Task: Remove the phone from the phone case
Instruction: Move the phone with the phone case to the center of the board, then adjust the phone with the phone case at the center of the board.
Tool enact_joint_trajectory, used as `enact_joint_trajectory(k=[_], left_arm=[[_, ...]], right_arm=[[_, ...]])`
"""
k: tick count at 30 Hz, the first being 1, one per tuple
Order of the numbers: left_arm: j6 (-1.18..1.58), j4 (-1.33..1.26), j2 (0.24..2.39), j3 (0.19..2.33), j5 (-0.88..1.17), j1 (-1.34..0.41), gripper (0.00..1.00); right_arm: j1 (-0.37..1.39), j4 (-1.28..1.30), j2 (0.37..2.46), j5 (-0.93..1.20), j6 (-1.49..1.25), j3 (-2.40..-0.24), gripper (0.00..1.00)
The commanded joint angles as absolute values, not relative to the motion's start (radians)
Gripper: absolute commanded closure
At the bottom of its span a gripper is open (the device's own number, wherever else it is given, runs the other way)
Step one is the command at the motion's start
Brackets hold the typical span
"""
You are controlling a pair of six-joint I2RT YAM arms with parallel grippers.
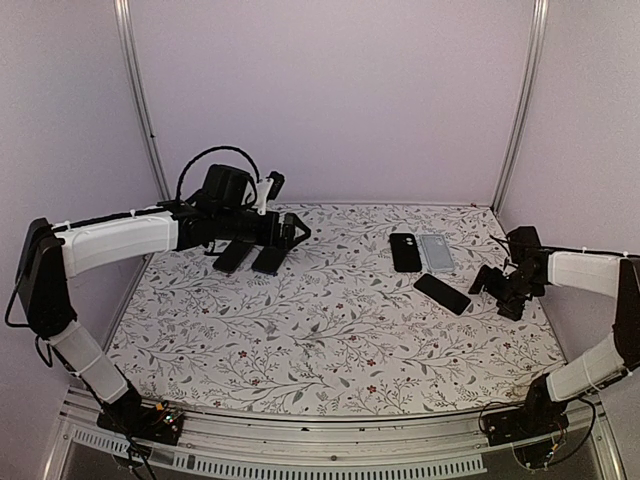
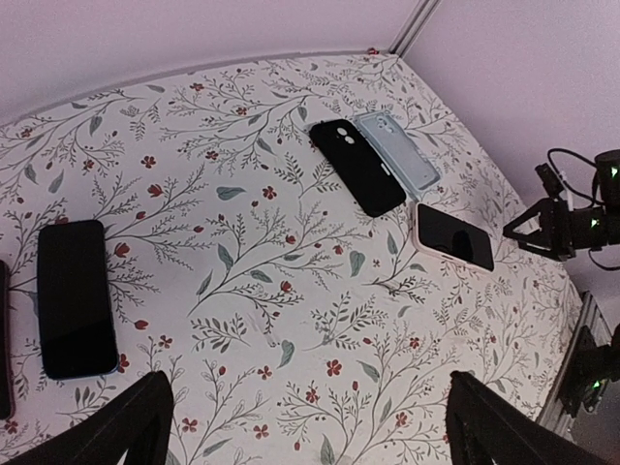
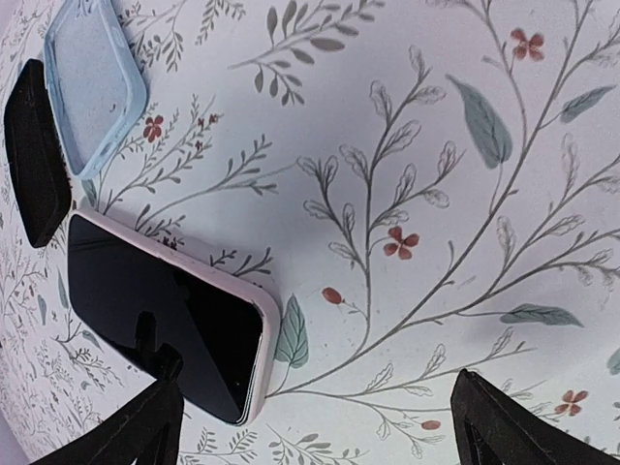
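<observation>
A dark-screened phone [image 3: 160, 310] lies face up in a pale pink phone case [image 3: 260, 334] on the flowered table, right of middle in the top view [image 1: 442, 293] and also in the left wrist view [image 2: 453, 235]. My right gripper [image 3: 315, 387] hovers open just to its right, the left finger [image 3: 136, 426] over the phone's near corner and nothing between the fingers. In the top view that gripper [image 1: 492, 283] sits beside the phone. My left gripper [image 1: 295, 232] hangs open high over the back left [image 2: 308, 387], far from the cased phone.
A black phone [image 1: 405, 252] lies back up beside a light blue case with nothing in it [image 1: 436, 252], just behind the cased phone. Two more dark phones [image 1: 232, 257] [image 1: 268, 260] lie under the left arm. White walls close the back and sides.
</observation>
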State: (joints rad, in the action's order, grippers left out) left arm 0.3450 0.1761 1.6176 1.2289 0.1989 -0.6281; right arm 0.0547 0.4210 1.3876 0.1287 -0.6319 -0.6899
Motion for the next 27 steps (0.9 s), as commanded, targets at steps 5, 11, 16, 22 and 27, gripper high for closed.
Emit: enact_joint_trajectory(k=[5, 11, 16, 22, 27], left_arm=[[0.352, 0.152, 1.631, 1.226, 0.217, -0.617, 0.01], [0.359, 0.152, 1.638, 1.229, 0.226, -0.617, 0.01], [0.366, 0.154, 1.642, 1.235, 0.231, -0.617, 0.01], [0.383, 0.156, 1.646, 1.238, 0.238, -0.617, 0.01], [0.396, 0.166, 1.655, 1.248, 0.240, -0.617, 0.01]], right_arm=[[0.048, 0.352, 1.449, 0.190, -0.327, -0.850, 0.01], [0.062, 0.298, 1.637, 0.334, -0.189, -0.925, 0.01], [0.080, 0.273, 1.727, 0.365, -0.180, -0.950, 0.01], [0.197, 0.288, 1.734, 0.353, -0.219, -0.918, 0.01], [0.338, 0.330, 1.684, 0.258, -0.297, -0.866, 0.01]])
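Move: The phone in its pink case lies about 11 cm to the right hand's left, 4 cm ahead and some 3 cm below. Beyond it, counted from that hand, the clear case lies about 17 cm ahead and 14 cm left, the black case 17 cm ahead and 21 cm left. From the left hand the phone is roughly 40 cm right, 3 cm back and 20 cm below. Right hand arcs forward over a low hump, then pushes the phone's right edge left; net about 10 cm left. ##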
